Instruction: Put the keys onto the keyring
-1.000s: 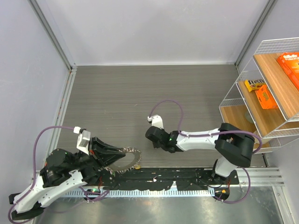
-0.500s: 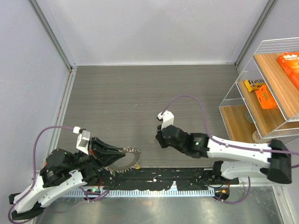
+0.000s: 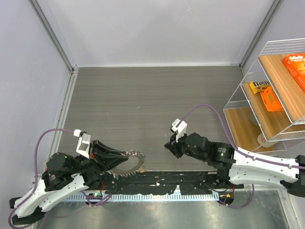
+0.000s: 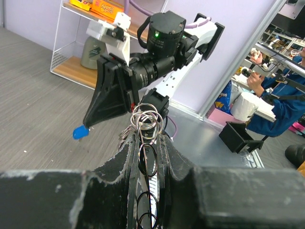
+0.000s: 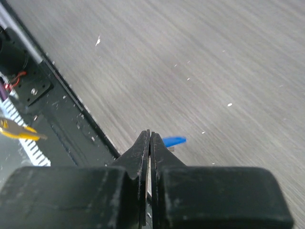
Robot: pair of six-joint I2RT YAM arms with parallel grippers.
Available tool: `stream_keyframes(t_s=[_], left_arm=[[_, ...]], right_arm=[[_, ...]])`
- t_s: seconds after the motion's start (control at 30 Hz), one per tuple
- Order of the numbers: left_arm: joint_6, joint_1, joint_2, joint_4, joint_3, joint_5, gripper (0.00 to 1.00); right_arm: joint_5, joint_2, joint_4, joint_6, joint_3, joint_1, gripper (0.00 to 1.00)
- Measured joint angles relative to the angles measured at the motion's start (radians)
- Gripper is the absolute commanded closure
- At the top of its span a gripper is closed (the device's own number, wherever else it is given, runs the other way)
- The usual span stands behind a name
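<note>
My left gripper is shut on the keyring, a large silvery ring fringed with small rings, and holds it edge-on at the near edge of the table. In the left wrist view the keyring sticks up between my closed fingers. My right gripper is shut on a key with a blue head, which hangs just below its tips in the left wrist view. The blue head also shows beside the closed tips in the right wrist view. The right gripper faces the keyring, a short gap apart. A yellow piece shows at the ring's right edge.
A black rail runs along the near edge by the arm bases. A white wire shelf with orange boxes stands at the right. A grey wall post borders the left. A yellow piece lies over the rail in the right wrist view.
My right gripper has moved right and slightly nearer, its arm swinging out low and long to the right. The left gripper and the keyring have stayed in place.
</note>
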Motion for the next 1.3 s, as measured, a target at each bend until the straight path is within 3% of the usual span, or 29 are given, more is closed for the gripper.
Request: stream_keyframes(t_s=[0.2, 0.53, 1.0, 1.3], left_arm=[[-0.008, 0.000, 0.000, 0.023, -0.009, 0.009, 1.00], [-0.011, 0.000, 0.000, 0.079, -0.023, 0.038, 1.00], [-0.035, 0.000, 0.000, 0.209, -0.028, 0.126, 1.00], [-0.037, 0.000, 0.000, 0.259, -0.032, 0.177, 1.00]], right_arm=[[-0.124, -0.048, 0.002, -0.033, -0.002, 0.006, 0.95], [-0.393, -0.077, -0.054, -0.121, 0.272, 0.008, 0.94], [-0.677, 0.086, -0.195, -0.239, 0.547, 0.008, 0.94], [-0.723, 0.199, -0.286, -0.324, 0.776, 0.008, 0.94]])
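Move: The right hand, holding the keys with their blue tag, has the keyring about 15 cm to its left, 13 cm back and 9 cm above. The keyring's yellow tag is roughly 11 cm left, 11 cm back and 5 cm above; the left fingertips gripping the keyring are some 17 cm left, 10 cm back and 13 cm above. From the left hand, the keys lie about 11 cm ahead, 15 cm right and 14 cm below. Still pinching the keys, the right hand lifts them about 23 cm while drawing back some 10 cm and a little left, towards the left hand and up past its height, turning about 45 degrees counter-clockwise until its fingers point left. The left hand keeps its grip on the keyring, waits briefly, then rises about 4 cm and eases back nearly as much, turning some 15 degrees. ##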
